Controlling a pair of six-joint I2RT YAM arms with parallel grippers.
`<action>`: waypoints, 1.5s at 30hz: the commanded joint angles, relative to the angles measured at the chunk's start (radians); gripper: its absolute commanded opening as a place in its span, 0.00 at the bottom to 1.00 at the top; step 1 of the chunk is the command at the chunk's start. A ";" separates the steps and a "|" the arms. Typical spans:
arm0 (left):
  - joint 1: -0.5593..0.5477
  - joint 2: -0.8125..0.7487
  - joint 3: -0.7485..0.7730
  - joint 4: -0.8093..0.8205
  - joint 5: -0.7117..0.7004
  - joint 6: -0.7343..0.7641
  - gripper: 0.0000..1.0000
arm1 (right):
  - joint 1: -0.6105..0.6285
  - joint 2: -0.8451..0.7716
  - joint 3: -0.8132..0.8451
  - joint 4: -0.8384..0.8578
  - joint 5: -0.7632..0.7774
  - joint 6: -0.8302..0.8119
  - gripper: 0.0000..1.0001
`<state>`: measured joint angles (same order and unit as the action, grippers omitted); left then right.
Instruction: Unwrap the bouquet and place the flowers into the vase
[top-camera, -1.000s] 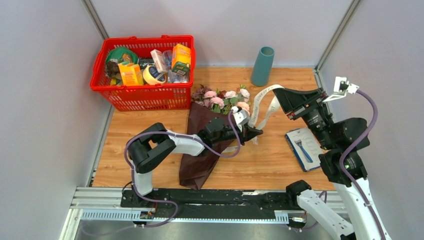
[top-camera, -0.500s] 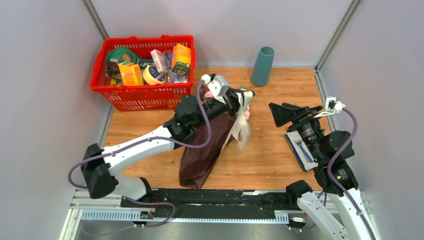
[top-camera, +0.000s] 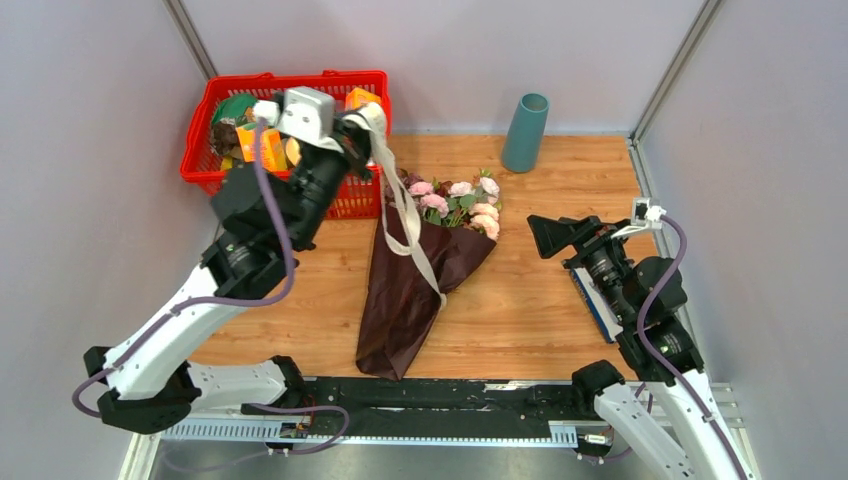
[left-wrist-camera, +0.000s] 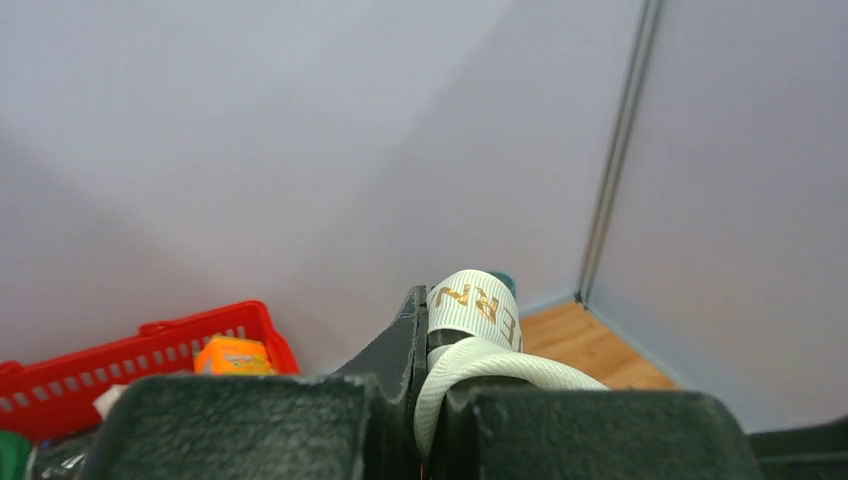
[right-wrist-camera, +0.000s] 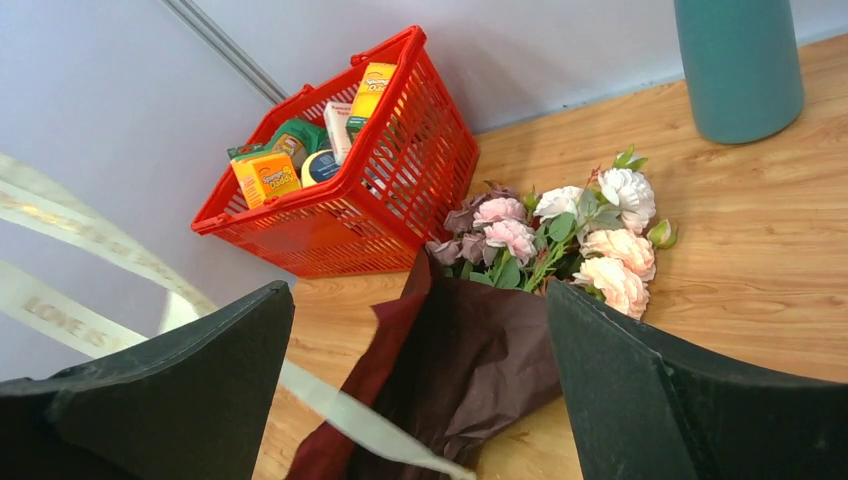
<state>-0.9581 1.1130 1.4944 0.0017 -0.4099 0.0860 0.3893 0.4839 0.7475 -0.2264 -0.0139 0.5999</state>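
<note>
The bouquet (top-camera: 412, 285) lies on the table in dark burgundy paper, its pink and cream flowers (top-camera: 458, 200) pointing to the back. My left gripper (top-camera: 366, 122) is raised over the basket's right end, shut on the cream ribbon (top-camera: 412, 240), which hangs down across the paper. In the left wrist view the ribbon (left-wrist-camera: 478, 305) loops out of the shut left gripper (left-wrist-camera: 432, 385). My right gripper (top-camera: 545, 235) stands open to the right of the bouquet, with nothing in it. Its wrist view frames the bouquet (right-wrist-camera: 490, 360), flowers (right-wrist-camera: 560, 230) and ribbon (right-wrist-camera: 355, 412) between the fingers (right-wrist-camera: 417, 300). The teal vase (top-camera: 525, 132) stands upright at the back.
A red basket (top-camera: 285, 205) full of groceries sits at the back left, under my left wrist. A blue and white razor pack (top-camera: 588, 300) lies partly under the right arm. Walls close in the left, back and right sides.
The left arm swung up and left toward the basket, drawing the ribbon with it. The right gripper let go of the ribbon, opened wide and moved down.
</note>
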 joint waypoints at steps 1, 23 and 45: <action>0.010 -0.004 0.159 -0.138 -0.116 0.051 0.00 | -0.003 0.027 0.009 0.019 0.014 -0.023 1.00; 0.019 0.226 0.851 -0.220 -0.317 0.391 0.00 | -0.001 0.151 0.027 0.029 -0.017 -0.057 1.00; 0.195 0.211 0.592 0.006 -0.521 0.835 0.00 | -0.003 0.191 0.047 0.038 -0.120 -0.029 1.00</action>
<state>-0.8642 1.3052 2.1262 0.0628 -0.9234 0.9699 0.3893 0.6846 0.7567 -0.2268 -0.1059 0.5587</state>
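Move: The left hand, already pinching the ribbon, has the basket roughly 34 cm ahead, 25 cm to its left and 43 cm below. The bouquet's wrapper lies about 5 cm ahead, 3 cm to its right and 52 cm below. From the open right hand, the wrapper's middle is some 7 cm ahead, 21 cm left and 31 cm down; the flowers are 28 cm ahead and 13 cm left, and the vase 43 cm ahead and 3 cm right. Leftward and upward, the left hand sweeps about 20 cm across and 15 cm up in front of the basket, turning some 50 degrees counter-clockwise, its shut fingers keeping the ribbon and drawing it off the bouquet. The right hand, fingers wide open, eases down, forward and left towards the bouquet, tipping slightly down and touching nothing. ##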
